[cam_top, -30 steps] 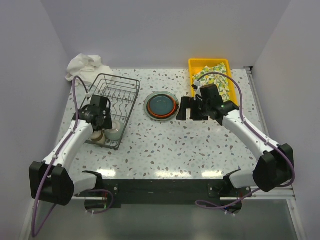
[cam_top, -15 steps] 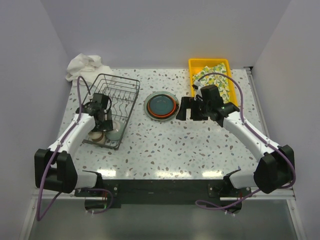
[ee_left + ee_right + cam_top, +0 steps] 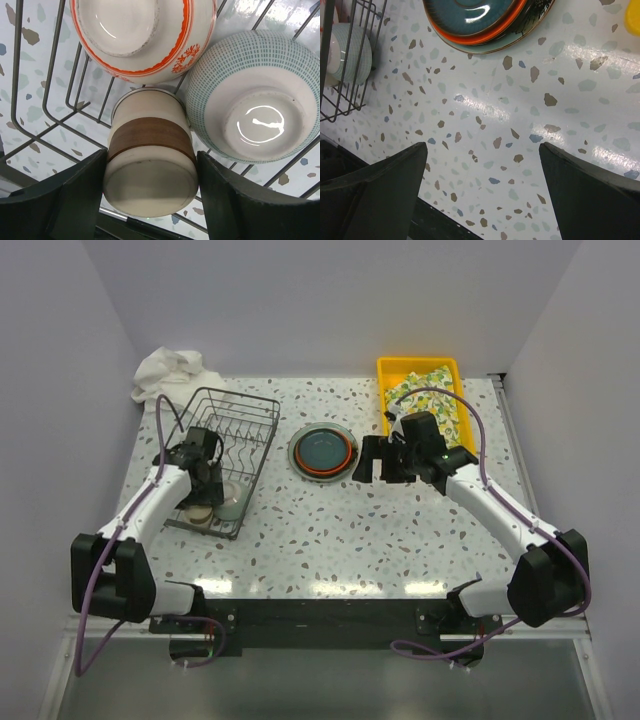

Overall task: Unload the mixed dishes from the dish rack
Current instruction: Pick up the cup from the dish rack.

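Observation:
The dish rack (image 3: 235, 420) stands at the left, its wires (image 3: 17, 50) filling the left wrist view. At its near end lie a whitish cup with a brown band (image 3: 150, 165), a red-white patterned bowl (image 3: 145, 35) and a teal-dotted bowl (image 3: 252, 95), all bottom-up toward the camera. My left gripper (image 3: 151, 156) is down in the rack, and its fingers press both sides of the cup. A stack of plates (image 3: 322, 452), dark teal on top, sits on the table at centre. My right gripper (image 3: 373, 461) hangs open just right of the stack, holding nothing.
A yellow tray (image 3: 384, 370) with lemon-print cloth is at the back right. A crumpled white cloth (image 3: 168, 370) lies at the back left corner. Walls close the table on three sides. The rack's right edge (image 3: 350, 100) shows in the right wrist view.
My left gripper has dropped lower into the rack's near end and narrowed its fingers onto the cup. The right arm has stayed put.

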Available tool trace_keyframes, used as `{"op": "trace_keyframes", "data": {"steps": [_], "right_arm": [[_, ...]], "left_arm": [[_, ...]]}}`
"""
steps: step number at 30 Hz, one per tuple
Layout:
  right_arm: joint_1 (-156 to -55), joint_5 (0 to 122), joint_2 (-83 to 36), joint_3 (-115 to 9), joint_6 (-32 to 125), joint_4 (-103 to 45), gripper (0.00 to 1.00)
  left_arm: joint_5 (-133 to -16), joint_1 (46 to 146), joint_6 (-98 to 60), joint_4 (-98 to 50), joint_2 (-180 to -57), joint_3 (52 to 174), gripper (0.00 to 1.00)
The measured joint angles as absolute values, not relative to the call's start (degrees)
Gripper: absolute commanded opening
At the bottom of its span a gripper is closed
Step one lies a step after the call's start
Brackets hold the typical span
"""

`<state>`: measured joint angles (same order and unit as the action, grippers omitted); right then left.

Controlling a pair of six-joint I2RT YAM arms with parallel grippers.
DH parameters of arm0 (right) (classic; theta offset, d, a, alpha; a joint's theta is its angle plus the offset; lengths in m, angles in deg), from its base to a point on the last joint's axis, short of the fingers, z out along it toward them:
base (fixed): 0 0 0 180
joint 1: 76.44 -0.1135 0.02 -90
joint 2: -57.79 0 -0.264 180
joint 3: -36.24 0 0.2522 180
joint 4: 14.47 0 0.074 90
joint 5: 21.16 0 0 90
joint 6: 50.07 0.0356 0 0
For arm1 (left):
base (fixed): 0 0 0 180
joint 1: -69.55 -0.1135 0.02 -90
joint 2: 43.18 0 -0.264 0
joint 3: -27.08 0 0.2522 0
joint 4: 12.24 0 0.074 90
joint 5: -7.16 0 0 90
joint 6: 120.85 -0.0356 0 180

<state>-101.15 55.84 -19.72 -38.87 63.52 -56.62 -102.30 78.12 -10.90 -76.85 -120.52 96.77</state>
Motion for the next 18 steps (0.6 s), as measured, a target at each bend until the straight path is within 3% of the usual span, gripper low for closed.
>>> {"op": "trace_keyframes", "data": {"steps": [18], "right_arm": [[-101.15, 51.78, -19.72, -38.87, 66.04, -53.69, 0.98]], "left_arm": [[-98.24, 77.93, -12.37, -81.09, -113.94, 108.66, 0.39]]}}
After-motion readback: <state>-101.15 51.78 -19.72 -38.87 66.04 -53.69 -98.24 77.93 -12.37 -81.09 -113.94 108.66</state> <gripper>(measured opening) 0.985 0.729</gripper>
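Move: In the near part of the rack, the upside-down cup is already between the left fingers, its middle about 2 cm below the hand point. The red-patterned bowl lies roughly 9 cm ahead of that hand and 2 cm to its left; the teal bowl about 9 cm to its right and 3 cm ahead, both some 3 cm below. From the right hand the cup is about 41 cm left, 6 cm back and 8 cm lower. Lifting the gripped cup out of the rack beside the two bowls, the left hand rises about 9 cm, gathering speed, and swings nearly 3 cm forward as it climbs. Its wrist tilts some 15 degrees so the fingertips lean farther forward, the pads keeping their hold on the cup's sides. The empty right hand, fingers open, eases about 1.5 cm left and slightly up. ##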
